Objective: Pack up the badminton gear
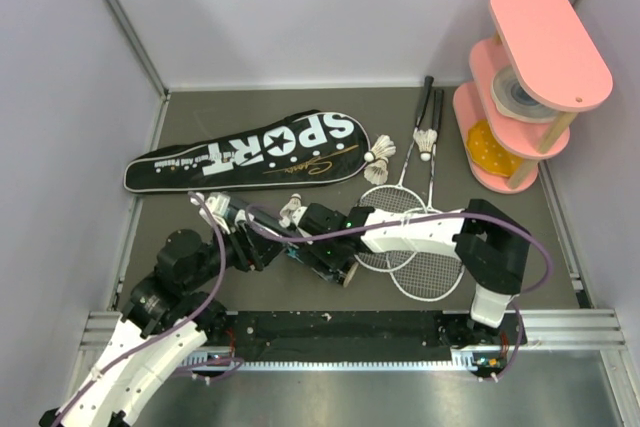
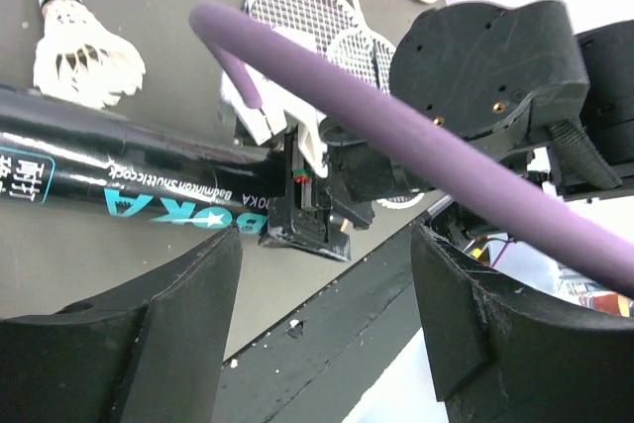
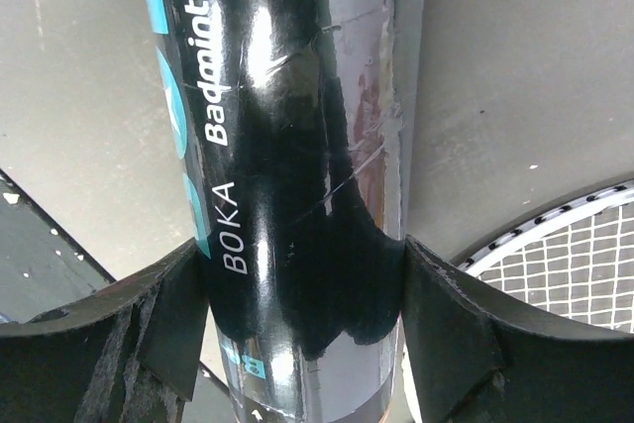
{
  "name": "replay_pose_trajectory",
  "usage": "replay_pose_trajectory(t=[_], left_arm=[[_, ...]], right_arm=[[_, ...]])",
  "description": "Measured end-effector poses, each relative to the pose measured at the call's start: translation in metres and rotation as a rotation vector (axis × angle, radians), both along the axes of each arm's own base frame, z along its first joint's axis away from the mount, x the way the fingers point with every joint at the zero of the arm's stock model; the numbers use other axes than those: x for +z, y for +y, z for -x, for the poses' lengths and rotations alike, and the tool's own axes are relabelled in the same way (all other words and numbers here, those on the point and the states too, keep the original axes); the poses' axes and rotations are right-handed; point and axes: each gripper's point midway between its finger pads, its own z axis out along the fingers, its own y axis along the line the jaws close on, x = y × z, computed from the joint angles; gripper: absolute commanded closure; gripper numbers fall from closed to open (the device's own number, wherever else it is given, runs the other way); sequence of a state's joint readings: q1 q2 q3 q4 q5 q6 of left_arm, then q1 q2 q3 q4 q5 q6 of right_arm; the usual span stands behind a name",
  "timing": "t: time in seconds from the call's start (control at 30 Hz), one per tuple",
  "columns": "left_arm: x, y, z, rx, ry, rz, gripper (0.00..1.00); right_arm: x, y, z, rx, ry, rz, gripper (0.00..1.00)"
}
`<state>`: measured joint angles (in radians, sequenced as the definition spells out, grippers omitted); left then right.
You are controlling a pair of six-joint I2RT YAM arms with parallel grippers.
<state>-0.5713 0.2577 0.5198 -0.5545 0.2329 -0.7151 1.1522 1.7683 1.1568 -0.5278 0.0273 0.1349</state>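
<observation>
The long black shuttle tube point(image 3: 287, 146) lies on the mat near the front, and my right gripper point(image 3: 302, 314) is shut on it, a pad pressed to each side. My left gripper point(image 2: 327, 324) hangs open and empty above the tube point(image 2: 119, 185). One white shuttlecock point(image 2: 79, 52) rests beside the tube; three more point(image 1: 380, 152) point(image 1: 428, 142) lie near the racket shafts. Two silver rackets point(image 1: 425, 257) overlap at the right. The black SPORT bag point(image 1: 250, 152) lies at the back.
A pink tiered stand point(image 1: 530, 87) stands in the back right corner. A purple cable point(image 2: 396, 126) arches across the left wrist view. The black front rail point(image 1: 340, 325) runs along the near edge, and grey walls enclose the mat.
</observation>
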Motion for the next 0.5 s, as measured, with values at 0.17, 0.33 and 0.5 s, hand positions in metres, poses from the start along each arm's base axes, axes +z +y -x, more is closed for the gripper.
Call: replay_pose_trajectory(t=[0.17, 0.33, 0.5], left_arm=[[0.022, 0.004, -0.001, 0.012, -0.062, 0.006, 0.27], [0.046, 0.010, 0.000, 0.022, -0.128, 0.001, 0.27], [0.079, 0.005, 0.001, -0.021, -0.190, 0.003, 0.29]], right_arm=[[0.011, 0.007, 0.007, -0.021, 0.010, -0.043, 0.59], [0.080, 0.015, 0.013, -0.121, 0.017, -0.289, 0.69], [0.174, 0.014, 0.006, -0.280, 0.088, -0.716, 0.72]])
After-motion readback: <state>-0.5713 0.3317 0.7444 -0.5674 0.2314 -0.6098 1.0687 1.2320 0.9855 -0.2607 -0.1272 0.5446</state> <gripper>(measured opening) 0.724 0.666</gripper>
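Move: Gripping the tube near its right end, the right hand has the tube's middle about 10 cm to its left and 6 cm ahead, at its own height. The open left gripper hangs some 13 cm left of the right hand, 9 cm back and 16 cm higher; for that left hand the tube's middle is roughly 15 cm ahead, 3 cm right and 16 cm below. From the right hand, a shuttlecock lies 14 cm ahead and 8 cm left, the racket heads about 24 cm right and 7 cm ahead. Lifting the tube with its grip kept, the right hand starts slowly, then sweeps up about 17 cm towards the left gripper's level, rolling some 40 degrees so its downward fingers swing to point left, with a smaller clockwise turn. The left hand, fingers staying wide open, rises about 8 cm and tips up some 10 degrees. ##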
